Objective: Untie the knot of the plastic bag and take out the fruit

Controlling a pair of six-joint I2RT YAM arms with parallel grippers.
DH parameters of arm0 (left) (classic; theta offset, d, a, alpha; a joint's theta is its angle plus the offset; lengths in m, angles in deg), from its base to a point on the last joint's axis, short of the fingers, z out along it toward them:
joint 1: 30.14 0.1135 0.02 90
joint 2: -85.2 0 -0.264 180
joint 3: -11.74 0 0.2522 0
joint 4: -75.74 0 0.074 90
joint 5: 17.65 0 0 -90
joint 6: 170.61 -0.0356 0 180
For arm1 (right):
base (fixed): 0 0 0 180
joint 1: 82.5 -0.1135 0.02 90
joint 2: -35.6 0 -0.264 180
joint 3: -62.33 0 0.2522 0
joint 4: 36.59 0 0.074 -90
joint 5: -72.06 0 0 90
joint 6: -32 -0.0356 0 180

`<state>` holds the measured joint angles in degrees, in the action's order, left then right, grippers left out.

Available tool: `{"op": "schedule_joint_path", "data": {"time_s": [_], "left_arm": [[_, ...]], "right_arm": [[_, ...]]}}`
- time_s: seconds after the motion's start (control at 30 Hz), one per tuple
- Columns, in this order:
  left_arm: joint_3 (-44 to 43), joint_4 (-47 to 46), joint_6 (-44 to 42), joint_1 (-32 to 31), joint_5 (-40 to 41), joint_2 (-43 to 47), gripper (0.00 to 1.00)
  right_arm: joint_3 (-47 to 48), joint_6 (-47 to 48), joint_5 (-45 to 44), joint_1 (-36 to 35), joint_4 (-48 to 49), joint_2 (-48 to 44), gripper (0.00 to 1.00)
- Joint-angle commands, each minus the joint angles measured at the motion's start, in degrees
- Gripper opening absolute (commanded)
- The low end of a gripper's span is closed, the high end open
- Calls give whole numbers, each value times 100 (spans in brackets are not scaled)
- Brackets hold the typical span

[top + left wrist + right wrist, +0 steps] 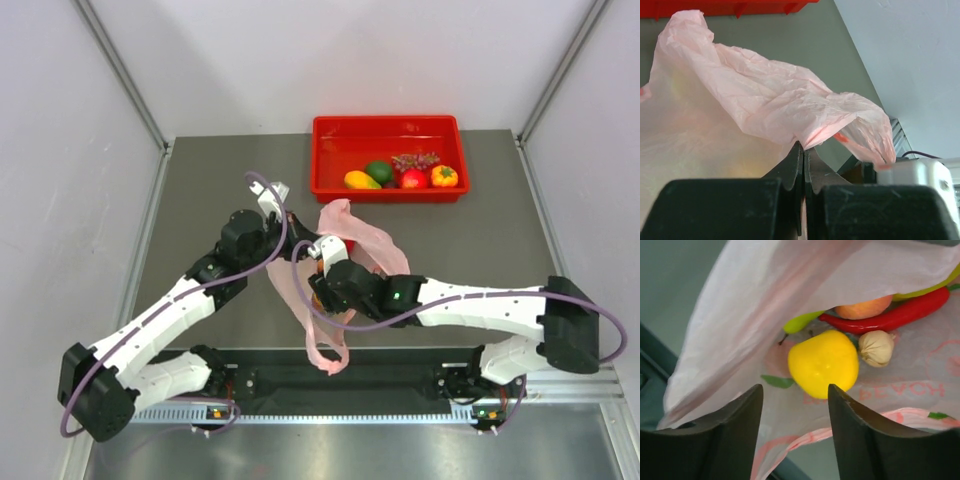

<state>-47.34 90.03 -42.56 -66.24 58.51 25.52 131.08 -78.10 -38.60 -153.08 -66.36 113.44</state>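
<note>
The pale-pink plastic bag point(372, 243) lies mid-table, one handle strip trailing over the near edge. My left gripper point(298, 243) is shut on a fold of the bag point(765, 95), its jaws point(804, 150) pressed together with the film pinched at their tips. My right gripper point(322, 285) sits at the bag's open mouth, open point(795, 390) and holding nothing. Just beyond its fingertips inside the bag lies the fruit: a round yellow one point(824, 362), a green pear point(800, 322) and a peach point(862, 307). The knot is out of view.
A red chili point(890, 317) and a garlic bulb point(876, 347) also lie in the bag. A red tray point(388, 122) at the back holds several fruits and dark grapes point(415, 160). Metal rails run along the table's near edge.
</note>
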Motion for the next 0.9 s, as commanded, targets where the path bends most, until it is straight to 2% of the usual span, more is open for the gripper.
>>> {"op": "schedule_joint_path", "data": {"time_s": [0.0, 0.07, 0.17, 0.43, 0.63, 0.87], "left_arm": [[102, -80, -25, -20, 145, 281, 0], [198, 130, -60, -20, 268, 386, 0], [392, 192, -104, -20, 418, 492, 0], [822, 184, -8, -20, 471, 773, 0], [964, 184, 63, -20, 488, 932, 0], [1051, 131, 89, -20, 550, 993, 0]], "right_arm": [[-57, -179, -561, 89, 721, 222, 57], [-189, -161, -631, 124, 914, 362, 72], [-295, -135, -658, 177, 1125, 530, 79], [-559, 15, -544, 326, 1661, 1021, 89], [-497, 120, -272, 519, 1970, 1443, 93], [-471, 111, 89, 660, 2040, 1708, 88]]}}
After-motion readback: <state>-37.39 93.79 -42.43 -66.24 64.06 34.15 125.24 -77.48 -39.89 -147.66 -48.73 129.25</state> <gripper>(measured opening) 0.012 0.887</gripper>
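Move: The yellow-orange fruit lies in the open bag about 11 cm below the right hand, some 5 cm ahead and 1 cm to its left. The garlic is roughly 4 cm beyond that fruit and 2 cm to its right; the peach is 7 cm beyond and 1 cm left of it, the red chili 8 cm beyond and 2 cm right. From the left hand, which already pinches the bag's edge, the fruit is about 21 cm below, 3 cm back and 1 cm right. Sink the right gripper into the bag's mouth towards the yellow-orange fruit, about 9 cm down and half as far forward, spreading its half-open fingers nearly wide as it goes. Keep the left fingers shut on the bag's edge and bring that edge some 5 cm down, also to the left and a little back. ##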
